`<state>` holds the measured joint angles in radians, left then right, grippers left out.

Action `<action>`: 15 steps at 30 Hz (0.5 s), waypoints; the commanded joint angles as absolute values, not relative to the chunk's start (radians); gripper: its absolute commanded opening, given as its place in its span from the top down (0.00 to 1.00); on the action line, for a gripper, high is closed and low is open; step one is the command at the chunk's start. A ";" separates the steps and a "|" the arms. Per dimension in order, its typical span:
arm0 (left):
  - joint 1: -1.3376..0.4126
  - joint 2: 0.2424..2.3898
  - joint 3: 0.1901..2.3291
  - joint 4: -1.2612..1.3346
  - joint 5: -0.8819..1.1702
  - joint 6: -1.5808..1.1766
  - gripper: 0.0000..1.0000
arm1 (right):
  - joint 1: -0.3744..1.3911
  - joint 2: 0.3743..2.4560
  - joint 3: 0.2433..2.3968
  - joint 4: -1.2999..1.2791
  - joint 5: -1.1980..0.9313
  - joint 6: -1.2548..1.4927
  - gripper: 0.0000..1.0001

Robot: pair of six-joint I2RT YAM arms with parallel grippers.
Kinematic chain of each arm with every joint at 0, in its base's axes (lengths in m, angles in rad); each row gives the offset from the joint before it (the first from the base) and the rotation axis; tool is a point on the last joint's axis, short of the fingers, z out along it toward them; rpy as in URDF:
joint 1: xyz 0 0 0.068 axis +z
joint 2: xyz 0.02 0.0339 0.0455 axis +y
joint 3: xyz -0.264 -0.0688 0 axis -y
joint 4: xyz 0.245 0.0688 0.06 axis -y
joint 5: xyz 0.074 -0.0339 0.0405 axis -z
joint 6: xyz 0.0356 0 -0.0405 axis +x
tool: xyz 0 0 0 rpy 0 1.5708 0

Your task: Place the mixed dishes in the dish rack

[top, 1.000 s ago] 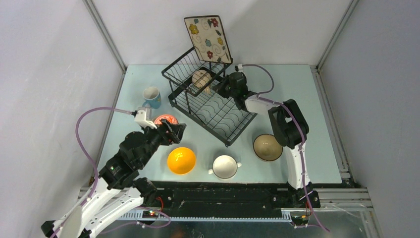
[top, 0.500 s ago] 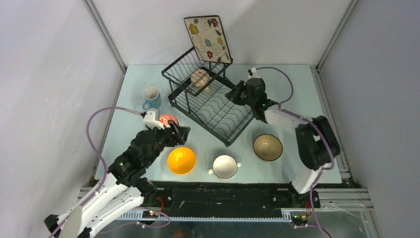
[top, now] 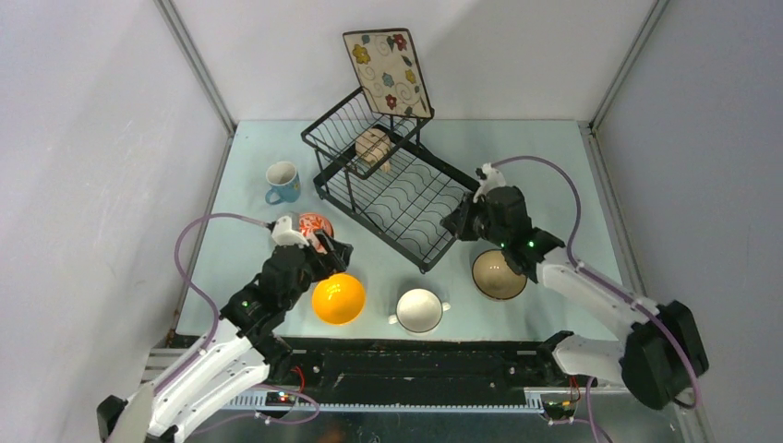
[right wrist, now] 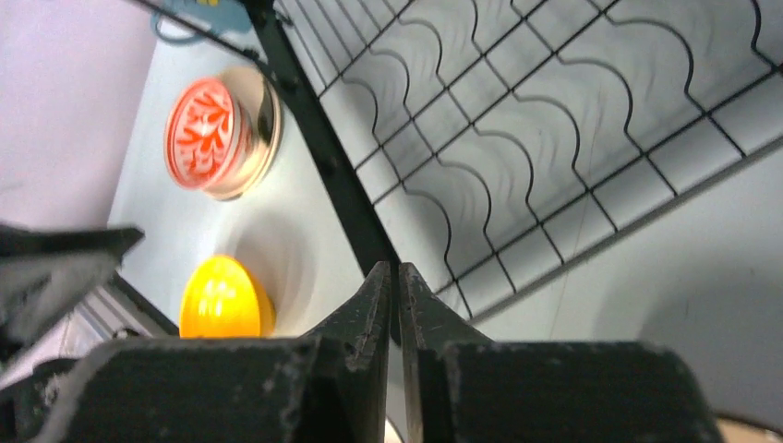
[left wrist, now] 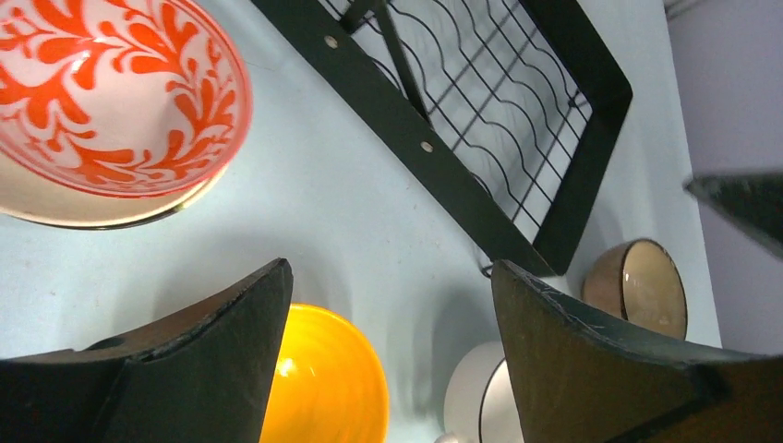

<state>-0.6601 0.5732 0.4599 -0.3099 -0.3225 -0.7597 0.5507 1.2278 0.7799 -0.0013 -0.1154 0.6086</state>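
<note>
The black dish rack [top: 399,209] stands mid-table; the square floral plate [top: 388,72] leans upright at its back and the beige mug [top: 374,148] lies in its basket. On the table are the blue mug [top: 283,181], red-patterned bowl [top: 312,224], orange-yellow bowl [top: 338,298], white two-handled bowl [top: 419,309] and tan bowl [top: 499,274]. My left gripper [top: 334,254] hangs open between the red bowl [left wrist: 111,101] and the orange bowl [left wrist: 323,378], holding nothing. My right gripper [top: 459,226] is shut and empty at the rack's near right corner [right wrist: 517,120], above the tan bowl.
Grey walls with metal posts close in the table on three sides. The arm bases and a black rail run along the near edge. My left arm's finger [right wrist: 55,268] shows at the left of the right wrist view.
My right arm has pulled back from the basket and beige mug to the rack's near right corner. My left gripper has drifted slightly nearer the orange bowl, still open.
</note>
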 commanded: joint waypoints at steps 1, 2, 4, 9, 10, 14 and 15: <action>-0.517 0.564 0.452 -0.297 -0.266 -0.810 0.14 | 0.581 1.083 0.722 -0.091 -0.089 0.539 0.90; -0.477 0.566 0.446 -0.290 -0.241 -0.812 0.14 | 0.582 1.068 0.701 -0.094 -0.085 0.537 0.90; -0.366 0.571 0.438 -0.277 -0.172 -0.814 0.14 | 0.584 1.032 0.679 -0.104 -0.080 0.524 0.89; -0.164 0.571 0.437 -0.265 -0.179 -0.885 0.14 | 0.584 0.990 0.672 -0.132 -0.081 0.482 0.89; -0.114 0.577 0.430 -0.255 -0.180 -0.904 0.14 | 0.584 0.984 0.672 -0.136 -0.081 0.471 0.89; -0.011 0.634 0.434 -0.231 -0.206 -1.009 0.12 | 0.584 0.977 0.672 -0.157 -0.078 0.442 0.89; 0.009 0.650 0.459 -0.247 -0.218 -1.030 0.09 | 0.583 0.975 0.672 -0.161 -0.077 0.435 0.89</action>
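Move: About 10 cm ahead of the left hand, 11 cm to its left and 11 cm below sits the red-patterned bowl on its plate. The blue mug is 23 cm ahead and 18 cm left, the yellow bowl 6 cm back and 2 cm left, both some 12 cm lower. From the right hand, the patterned bowl lies 3 cm ahead, 34 cm left, 12 cm down; the brown bowl 8 cm back, 14 cm right, 14 cm down. Swinging left from over the yellow bowl's far side, the open, empty left hand travels about 12 cm left and 4 cm forward at nearly level height, towards the red-patterned bowl, turning some 30 degrees counter-clockwise with its left side dipping slightly. The right hand, still closed and empty, backs off 5 cm and drifts right, away from the rack's middle towards the brown bowl, slowing almost to a stop. ##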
